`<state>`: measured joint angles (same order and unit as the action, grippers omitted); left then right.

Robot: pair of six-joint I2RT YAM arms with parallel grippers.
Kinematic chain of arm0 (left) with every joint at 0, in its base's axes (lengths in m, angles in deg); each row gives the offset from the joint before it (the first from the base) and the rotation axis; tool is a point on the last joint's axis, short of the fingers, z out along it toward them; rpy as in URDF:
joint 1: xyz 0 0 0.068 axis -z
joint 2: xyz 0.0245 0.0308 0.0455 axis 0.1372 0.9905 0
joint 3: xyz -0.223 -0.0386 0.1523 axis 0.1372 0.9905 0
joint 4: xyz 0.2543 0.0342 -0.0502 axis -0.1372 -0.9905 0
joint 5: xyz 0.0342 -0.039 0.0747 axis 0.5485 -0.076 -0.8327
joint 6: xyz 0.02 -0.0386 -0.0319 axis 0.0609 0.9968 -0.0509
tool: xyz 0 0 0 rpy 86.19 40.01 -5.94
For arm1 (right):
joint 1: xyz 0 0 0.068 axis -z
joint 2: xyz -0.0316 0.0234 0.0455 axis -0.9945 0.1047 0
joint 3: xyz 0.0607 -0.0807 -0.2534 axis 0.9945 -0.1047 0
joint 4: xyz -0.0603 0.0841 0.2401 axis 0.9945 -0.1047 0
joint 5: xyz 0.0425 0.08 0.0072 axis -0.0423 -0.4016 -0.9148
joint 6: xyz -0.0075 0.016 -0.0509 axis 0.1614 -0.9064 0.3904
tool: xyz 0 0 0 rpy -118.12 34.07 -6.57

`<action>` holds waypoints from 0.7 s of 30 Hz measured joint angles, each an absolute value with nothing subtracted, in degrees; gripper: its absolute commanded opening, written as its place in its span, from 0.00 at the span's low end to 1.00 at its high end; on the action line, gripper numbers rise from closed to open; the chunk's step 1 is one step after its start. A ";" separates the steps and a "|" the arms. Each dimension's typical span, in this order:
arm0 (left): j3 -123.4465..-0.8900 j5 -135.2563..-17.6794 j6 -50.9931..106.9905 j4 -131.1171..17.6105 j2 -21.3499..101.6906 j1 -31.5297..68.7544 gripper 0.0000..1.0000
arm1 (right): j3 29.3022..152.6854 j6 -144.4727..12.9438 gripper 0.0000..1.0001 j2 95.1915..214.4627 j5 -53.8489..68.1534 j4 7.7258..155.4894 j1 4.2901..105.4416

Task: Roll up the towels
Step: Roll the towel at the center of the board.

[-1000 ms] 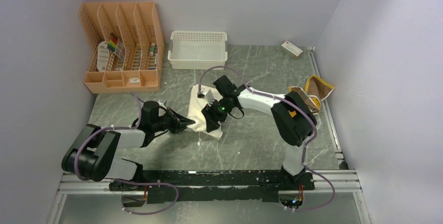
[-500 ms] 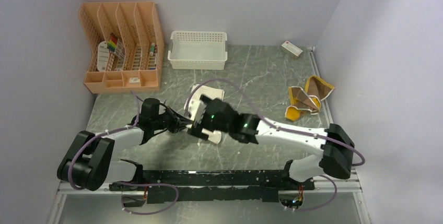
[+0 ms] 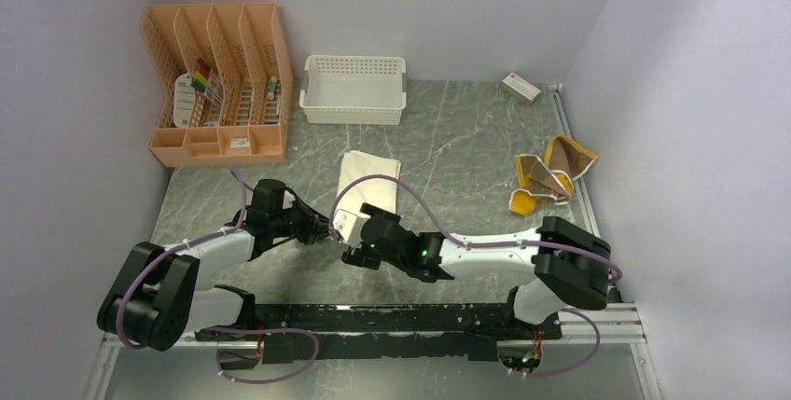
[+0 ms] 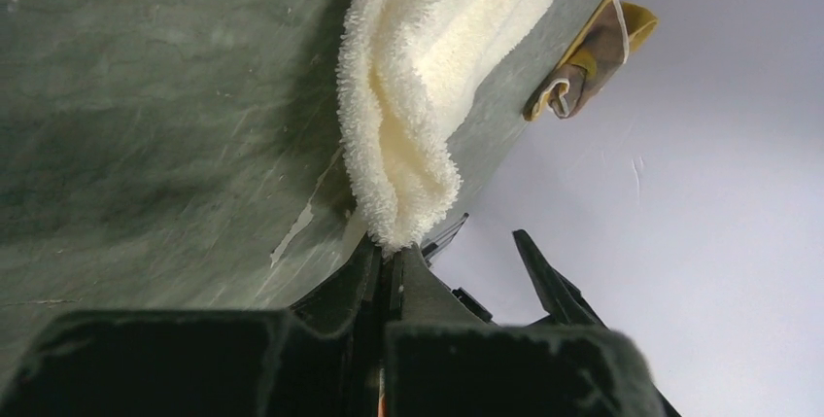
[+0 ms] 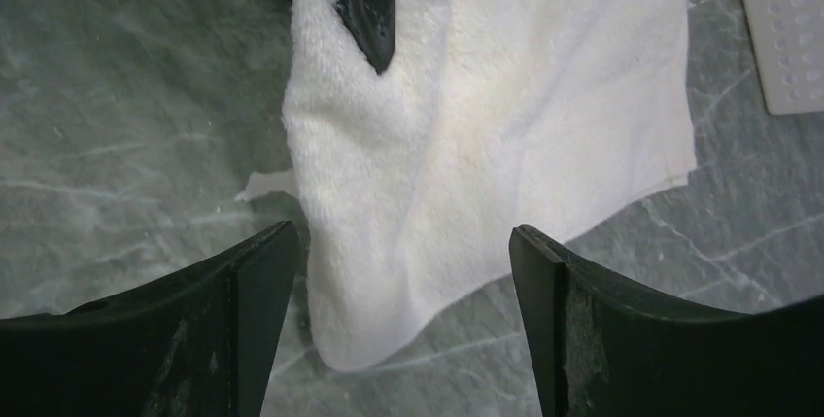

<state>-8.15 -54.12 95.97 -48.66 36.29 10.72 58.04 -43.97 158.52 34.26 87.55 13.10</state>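
Note:
The white towel (image 3: 369,179) lies flat on the marble table, stretching from its middle toward the near side. My left gripper (image 3: 327,229) is shut on the towel's near left corner (image 4: 400,213), pinching a fluffy fold. My right gripper (image 5: 403,232) hovers open over the towel's near end (image 5: 466,155), with cloth showing between its spread fingers and nothing held. It sits just right of the left gripper (image 5: 361,4). The mustard-yellow towel (image 3: 547,176) lies crumpled at the table's right edge and also shows in the left wrist view (image 4: 591,59).
A white lattice basket (image 3: 353,89) stands at the back centre, beyond the white towel. An orange file organiser (image 3: 216,83) fills the back left corner. A small box (image 3: 520,88) lies at the back right. A metal rail (image 3: 580,186) runs along the right edge.
My right gripper let go of the white towel, opened wide, and rose a little. The towel now lies narrower. The left gripper kept its hold on the corner.

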 measured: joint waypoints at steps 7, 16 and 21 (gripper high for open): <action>-8.11 -54.49 96.01 -49.73 36.33 10.72 0.07 | 59.65 -45.26 0.68 164.99 31.61 90.93 12.60; -8.11 -55.63 96.56 -53.27 35.79 10.72 0.07 | 60.02 -51.40 0.60 166.74 31.96 93.89 11.46; -8.11 -55.95 97.10 -54.61 35.46 10.72 0.07 | 61.86 -53.85 0.57 171.39 35.68 95.04 8.88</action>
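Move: The right hand's fingers are spread above the near side of the towel. The stretch of the towel's near fold that they come down on lies about 4 cm to their left, 2 cm back and 4 cm below. The left fingertips stand some 6 cm to this hand's left and 1 cm back, 4 cm lower; the flat towel's middle is about 9 cm ahead, 3 cm right and 6 cm below. From the left hand, which pinches the fold's left end, that stretch lies about 2 cm right, 1 cm back. The right hand goes about 4.5 cm left and 4 cm down, easing back some 2 cm, so that its still-open fingers come down astride the towel's near fold beside the left fingertips, narrowing from wide open to a little over half without closing on it. The left hand meanwhile keeps its pinch on the fold's left end and draws it slowly down, back and slightly left, roughly 2 cm in all, its wrist tilting only a few degrees. ##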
